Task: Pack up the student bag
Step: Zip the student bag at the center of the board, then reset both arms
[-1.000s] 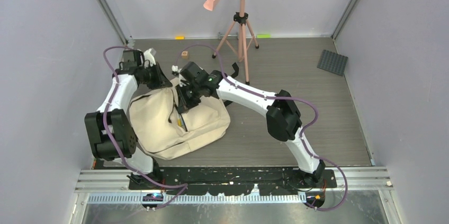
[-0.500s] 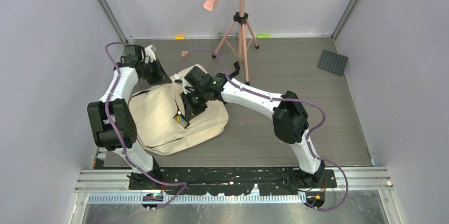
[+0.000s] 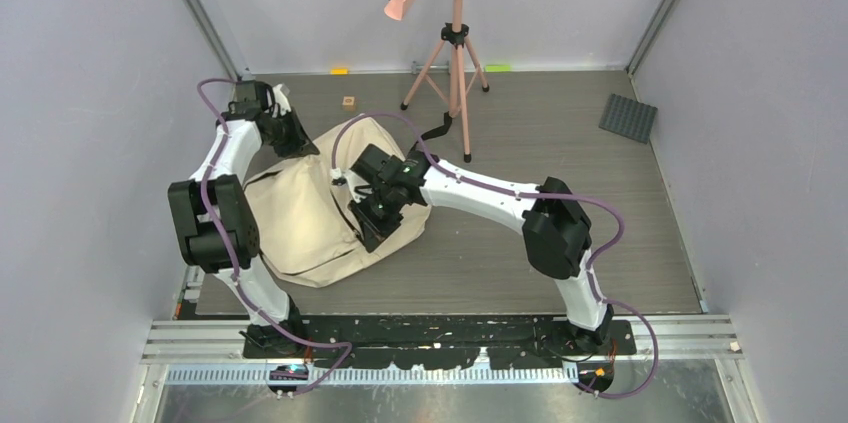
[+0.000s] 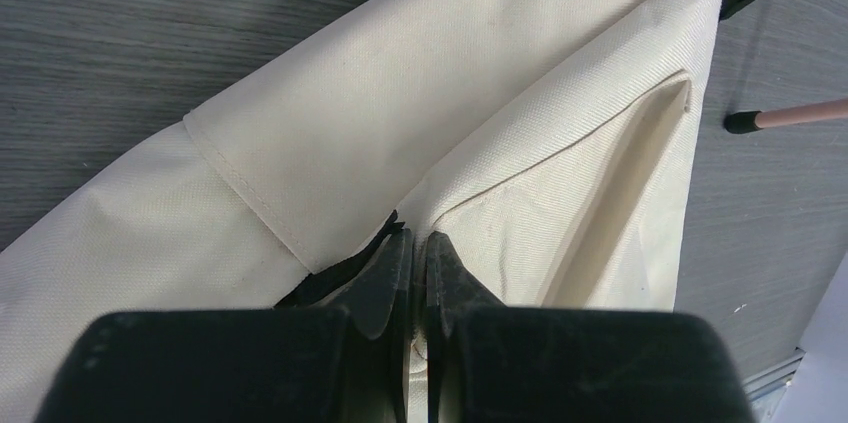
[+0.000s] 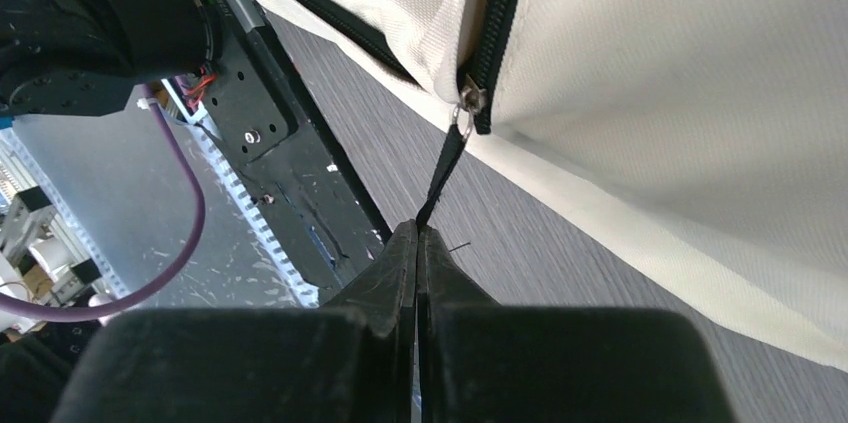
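The student bag (image 3: pixel 300 218), cream canvas, lies on the table left of centre. My left gripper (image 3: pixel 292 140) is at its far left corner, shut on a fold of canvas (image 4: pixel 412 238) beside a black strap end (image 4: pixel 330 278). My right gripper (image 3: pixel 368 230) is low on the bag's near right side. In the right wrist view it (image 5: pixel 417 228) is shut on the black zip pull (image 5: pixel 445 168), which hangs taut from the slider (image 5: pixel 470 98) at the end of the black zip (image 5: pixel 500 13). The bag's inside is hidden.
A pink tripod (image 3: pixel 456 53) stands behind the bag; one foot (image 4: pixel 790 118) lies near its far corner. A small wooden cube (image 3: pixel 349 101) sits at the back and a dark grey studded plate (image 3: pixel 628 118) at the far right. The arms' base rail (image 5: pixel 290 173) is close by.
My right gripper has travelled along the bag toward the near edge with the zip pull. The gap that showed something yellow is no longer seen. The bag's far corner is drawn out toward the back.
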Robot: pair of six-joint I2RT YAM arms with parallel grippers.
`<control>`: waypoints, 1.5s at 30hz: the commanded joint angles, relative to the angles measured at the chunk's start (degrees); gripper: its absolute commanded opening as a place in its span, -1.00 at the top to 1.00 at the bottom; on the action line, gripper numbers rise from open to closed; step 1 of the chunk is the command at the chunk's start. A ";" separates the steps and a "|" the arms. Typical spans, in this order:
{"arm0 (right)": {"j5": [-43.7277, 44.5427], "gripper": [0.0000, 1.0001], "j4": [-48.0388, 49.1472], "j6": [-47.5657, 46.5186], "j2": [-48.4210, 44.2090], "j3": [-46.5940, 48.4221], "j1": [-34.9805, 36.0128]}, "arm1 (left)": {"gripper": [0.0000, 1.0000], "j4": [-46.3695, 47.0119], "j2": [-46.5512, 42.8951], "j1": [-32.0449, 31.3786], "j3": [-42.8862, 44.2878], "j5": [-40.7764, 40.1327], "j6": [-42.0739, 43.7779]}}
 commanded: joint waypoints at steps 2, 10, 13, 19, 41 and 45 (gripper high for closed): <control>-3.25 0.99 -7.01 -2.47 -6.18 -3.24 1.11 | 1.00 11.13 0.50 2.33 4.79 -6.60 -1.32; -2.85 0.95 -3.93 -1.02 -5.32 -2.47 1.14 | 0.79 11.16 -0.26 2.31 3.70 -4.91 -0.51; -0.88 0.28 -1.75 -0.21 -6.84 -1.77 1.22 | 0.04 12.01 -2.45 2.37 2.10 -3.68 0.34; 8.76 -0.22 -1.67 -0.77 -9.81 -0.17 0.84 | -0.72 13.85 -9.12 2.36 -2.34 -4.33 0.45; 26.36 -0.38 12.95 7.84 -45.77 -39.93 -44.76 | -0.99 5.59 -53.42 1.72 -26.01 -25.47 -5.81; 32.59 -0.43 15.18 4.52 -55.76 -43.20 -47.79 | -0.99 2.74 -61.89 1.68 -27.50 -26.20 -5.03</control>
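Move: The right fingers still pinch the black zip pull; its slider on the student bag is about 2 cm ahead and 2 cm left of them, roughly level. The bag's middle lies some 12 cm ahead, 5 cm left and 5 cm below that hand. The left fingers still pinch a fabric fold at the zip's far end; the slider lies about 21 cm back, 12 cm right of them and 1 cm lower. Opening almost together after a short hold, both hands let go of the bag and retreat. The left first slips a few centimetres forward off the fold, then backs away, rising and easing left, its fingers tipping up about 30 degrees. The right, opened partly, rises off the zip pull and swings some 36 cm right and 15 cm forward over the bag's near right side to the clear table, turning clockwise. ##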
